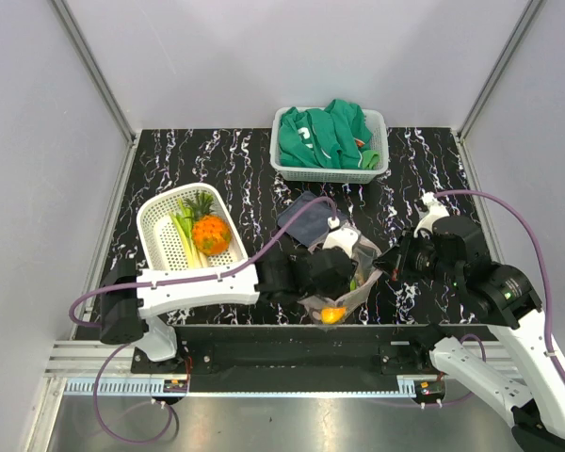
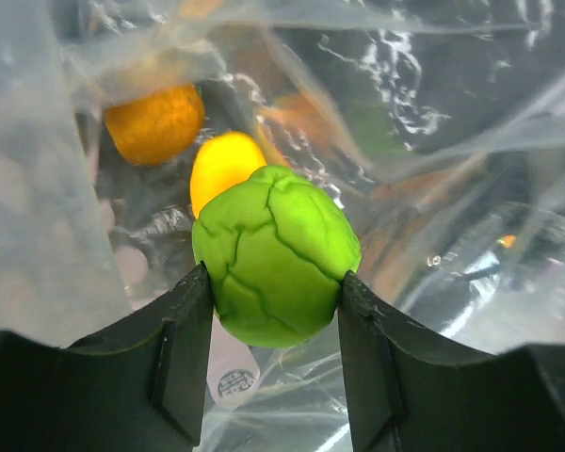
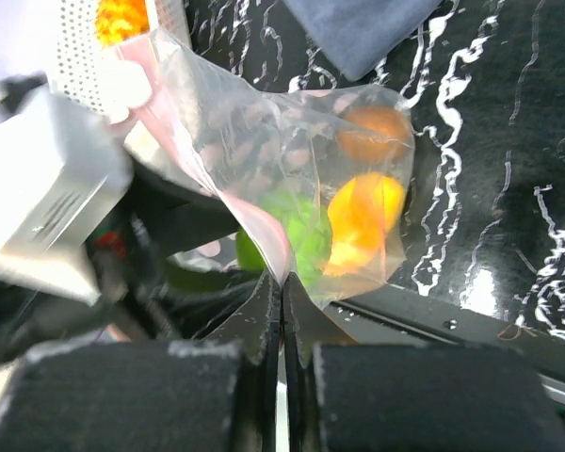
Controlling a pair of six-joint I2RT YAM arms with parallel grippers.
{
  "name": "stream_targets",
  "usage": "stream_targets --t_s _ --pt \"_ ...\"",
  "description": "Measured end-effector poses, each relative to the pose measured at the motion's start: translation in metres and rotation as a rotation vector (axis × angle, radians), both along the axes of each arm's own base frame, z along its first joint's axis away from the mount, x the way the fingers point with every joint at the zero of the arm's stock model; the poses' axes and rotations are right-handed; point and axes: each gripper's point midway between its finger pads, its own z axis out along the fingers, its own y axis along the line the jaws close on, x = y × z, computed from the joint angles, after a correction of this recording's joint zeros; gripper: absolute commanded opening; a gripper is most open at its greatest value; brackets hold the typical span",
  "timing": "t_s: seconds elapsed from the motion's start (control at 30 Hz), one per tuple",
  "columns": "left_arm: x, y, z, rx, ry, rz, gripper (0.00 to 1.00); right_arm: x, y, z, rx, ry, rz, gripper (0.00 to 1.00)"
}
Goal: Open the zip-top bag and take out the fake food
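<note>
The zip-top bag lies near the table's front edge, and its clear plastic is held up with the mouth open. My left gripper is inside it, its two fingers pressed against both sides of a green round piece of fake food. Near that piece, still in the bag, lie a yellow piece and an orange piece. My right gripper is shut on the bag's pinkish edge. More fake food, an orange pineapple and a pale green leek, lies in a white basket.
A dark grey-blue cloth lies just behind the bag. At the back, a white basket holds a green garment. The left arm stretches along the front edge. Walls close in the left, right and back.
</note>
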Motion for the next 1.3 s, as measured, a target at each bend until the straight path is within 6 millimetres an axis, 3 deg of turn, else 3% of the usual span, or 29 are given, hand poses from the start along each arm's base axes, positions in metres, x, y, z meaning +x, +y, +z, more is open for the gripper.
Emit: stream_targets --t_s 0.17,0.3,0.53,0.73,0.97,1.07,1.13,1.3 --pt "-0.004 -0.001 0.037 -0.003 -0.078 0.083 0.00 -0.011 0.008 0.004 0.043 0.009 0.060 0.00" --pt "0.018 -0.010 0.071 -0.079 -0.070 0.215 0.00 -0.021 0.013 0.009 0.075 0.003 0.112 0.00" --pt "0.043 -0.013 0.079 -0.176 0.071 0.317 0.00 -0.023 0.012 0.009 0.060 -0.016 0.143 0.00" --pt "0.008 -0.009 0.100 -0.276 0.148 0.163 0.00 -0.018 -0.002 -0.011 -0.012 -0.016 0.087 0.00" --pt "-0.049 0.012 0.162 -0.527 0.177 -0.144 0.00 -0.007 -0.016 -0.016 -0.066 -0.036 -0.001 0.00" --pt "-0.056 0.032 0.168 -0.559 0.131 -0.162 0.00 -0.002 -0.021 -0.013 -0.079 -0.049 -0.044 0.00" --pt "-0.050 0.057 0.161 -0.533 0.095 -0.094 0.00 0.001 -0.024 -0.009 -0.083 -0.061 -0.064 0.00" --pt "0.001 0.143 0.140 -0.396 -0.035 0.263 0.00 0.004 -0.027 0.007 -0.073 -0.101 -0.087 0.00"
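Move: Some 34 cm to the left of the left hand, 12 cm farther out and 14 cm lower, lies the white basket, where the held green cabbage is bound; the pineapple in it is about 30 cm left, 14 cm out and 13 cm below. Around and about 7 cm below this hand hangs the bag, while the dark cloth lies 19 cm ahead and 6 cm left on the table. From the right hand the basket is about 41 cm left, 10 cm ahead and 23 cm down. Drawing the green cabbage up out of the bag in a steady pinch, the left hand climbs about 16 cm, edging forward and then back, and its fingers tip up some 30 degrees to point more to the right; it then swings some 14 cm left towards the basket. The right hand keeps pinching the bag's rim, easing back and left, then some 4 cm right and forward again. ##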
